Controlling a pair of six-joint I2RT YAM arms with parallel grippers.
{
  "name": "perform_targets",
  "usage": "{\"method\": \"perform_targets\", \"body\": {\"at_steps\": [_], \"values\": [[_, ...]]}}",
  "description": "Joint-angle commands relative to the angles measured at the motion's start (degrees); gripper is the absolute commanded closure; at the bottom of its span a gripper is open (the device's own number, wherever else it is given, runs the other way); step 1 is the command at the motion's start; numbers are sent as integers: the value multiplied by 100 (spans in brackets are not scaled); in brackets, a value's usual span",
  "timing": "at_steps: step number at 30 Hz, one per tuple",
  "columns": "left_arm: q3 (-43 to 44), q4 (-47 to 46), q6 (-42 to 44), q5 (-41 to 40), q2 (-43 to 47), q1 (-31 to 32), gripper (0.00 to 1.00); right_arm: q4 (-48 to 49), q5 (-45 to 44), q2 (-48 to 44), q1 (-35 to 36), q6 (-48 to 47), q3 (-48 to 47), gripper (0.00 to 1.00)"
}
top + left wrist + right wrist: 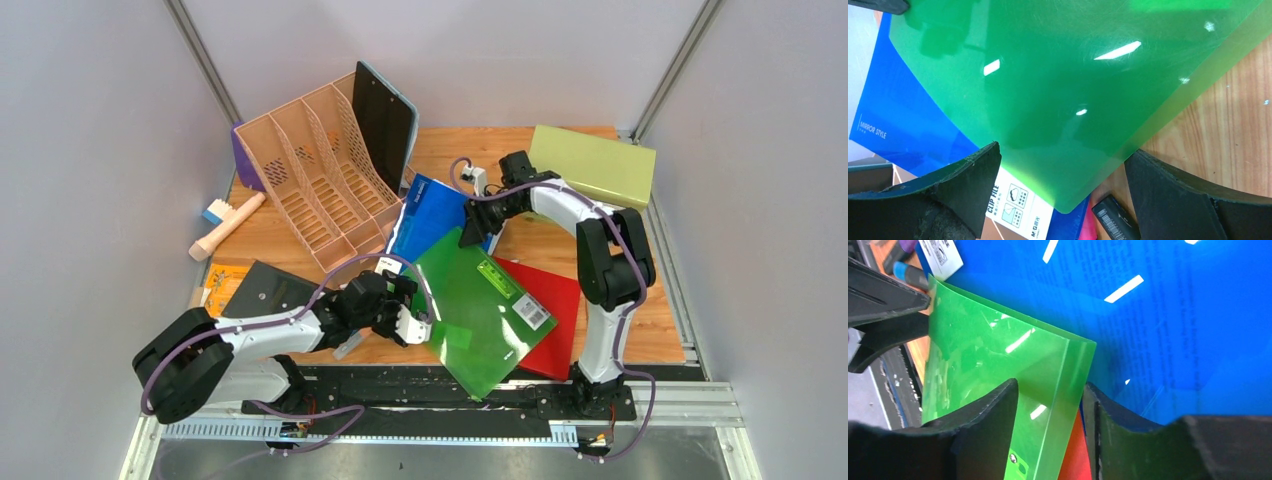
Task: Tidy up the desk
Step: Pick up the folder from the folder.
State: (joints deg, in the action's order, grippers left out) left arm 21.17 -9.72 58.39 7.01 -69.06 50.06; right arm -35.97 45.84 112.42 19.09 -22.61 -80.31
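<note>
The desk (545,245) is light wood with a black front rail. A translucent green folder (475,310) lies slanted on a blue folder (435,220) and a red folder (550,300), its near corner over the rail. My left gripper (418,322) is open at the green folder's left corner; in the left wrist view that corner (1068,195) sits between the wide-apart fingers (973,175), with the gripper (1063,170) touching nothing. My right gripper (470,238) is over the far corner; its narrowly parted fingers (998,410) straddle the folder edge (1068,390) of the gripper (1050,395).
A pink file organizer (320,185) with a black clipboard (385,120) stands back left. An olive box (595,165) is back right. A black folder (265,290), an orange item (222,285) and a pink brush (228,225) lie left. A black marker (1115,220) lies by the folders.
</note>
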Motion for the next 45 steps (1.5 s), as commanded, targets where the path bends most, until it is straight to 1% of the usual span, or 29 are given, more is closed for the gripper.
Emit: {"method": "perform_targets", "body": {"at_steps": [1, 8, 9, 11, 12, 15, 21, 24, 25, 27, 30, 33, 35, 39, 42, 45], "values": [[-21, -661, 112, -312, 152, 3, 0, -523, 829, -85, -110, -65, -388, 55], [-36, -862, -80, -478, 208, -3, 0, -877, 1080, -313, -424, -123, -584, 78], [-45, -922, -112, -473, 208, 0, 0, -910, 1089, -351, -460, -135, -577, 83], [-35, -983, -178, -460, 202, 3, 0, -963, 1121, -422, -516, -155, -550, 97], [-21, -994, -221, -453, 303, -1, 0, -970, 1127, -463, -549, -156, -529, 100], [44, -963, -314, -460, 203, 3, 0, -983, 1123, -591, -623, -124, -495, 100], [165, -865, -465, -557, 355, -1, 0, -994, 883, -831, -753, -55, -570, 100], [465, -535, -789, -655, 517, 3, 0, -1033, 711, -992, -831, -11, -675, 100], [576, -255, -1008, -651, 624, -6, 0, -1038, 684, -1073, -869, -5, -700, 100], [931, 186, -1374, -532, 802, -16, 0, -1043, 704, -1244, -924, -11, -683, 100], [1525, 718, -1772, -21, 994, -97, 0, -1042, 688, -1475, -947, -32, -655, 100], [2036, 1380, -2206, 492, 955, -260, 0, -1038, 742, -1644, -951, 25, -669, 100], [2575, 1742, -2352, 821, 835, -333, 0, -1043, 779, -1739, -956, 72, -709, 100], [3122, 2370, -2240, 969, 612, -364, 0, -1041, 549, -1868, -998, 159, -947, 100], [3153, 2600, -1929, 801, 540, -401, 0, -1048, 521, -1929, -1183, 237, -1248, 100], [2925, 2708, -1648, 547, 538, -426, 0, -1074, 649, -1927, -1387, 253, -1544, 100]]}}
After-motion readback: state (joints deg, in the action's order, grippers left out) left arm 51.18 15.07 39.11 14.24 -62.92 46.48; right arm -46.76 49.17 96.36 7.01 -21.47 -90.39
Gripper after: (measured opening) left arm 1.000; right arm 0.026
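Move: The green folder's middle is some 15 cm back from my right hand, roughly in line sideways and about 3 cm lower; its far corner is already between those half-closed fingers. The blue folder's middle is about 8 cm left and 1 cm ahead of this hand, the red folder's about 18 cm back and 8 cm right. From my left hand, the green folder's middle is about 15 cm right, 5 cm back and slightly below, with its left corner between the wide-open fingers. I shut my right fingers onto the green folder's far corner and pinch it as I lift, rising about 15 cm and drifting some 7 cm right, towards the light-green box. My left hand barely moves at first, then rises quickly by about 18 cm, edging right and rolling some 20 degrees, its fingers staying wide open around the folder's left corner. ##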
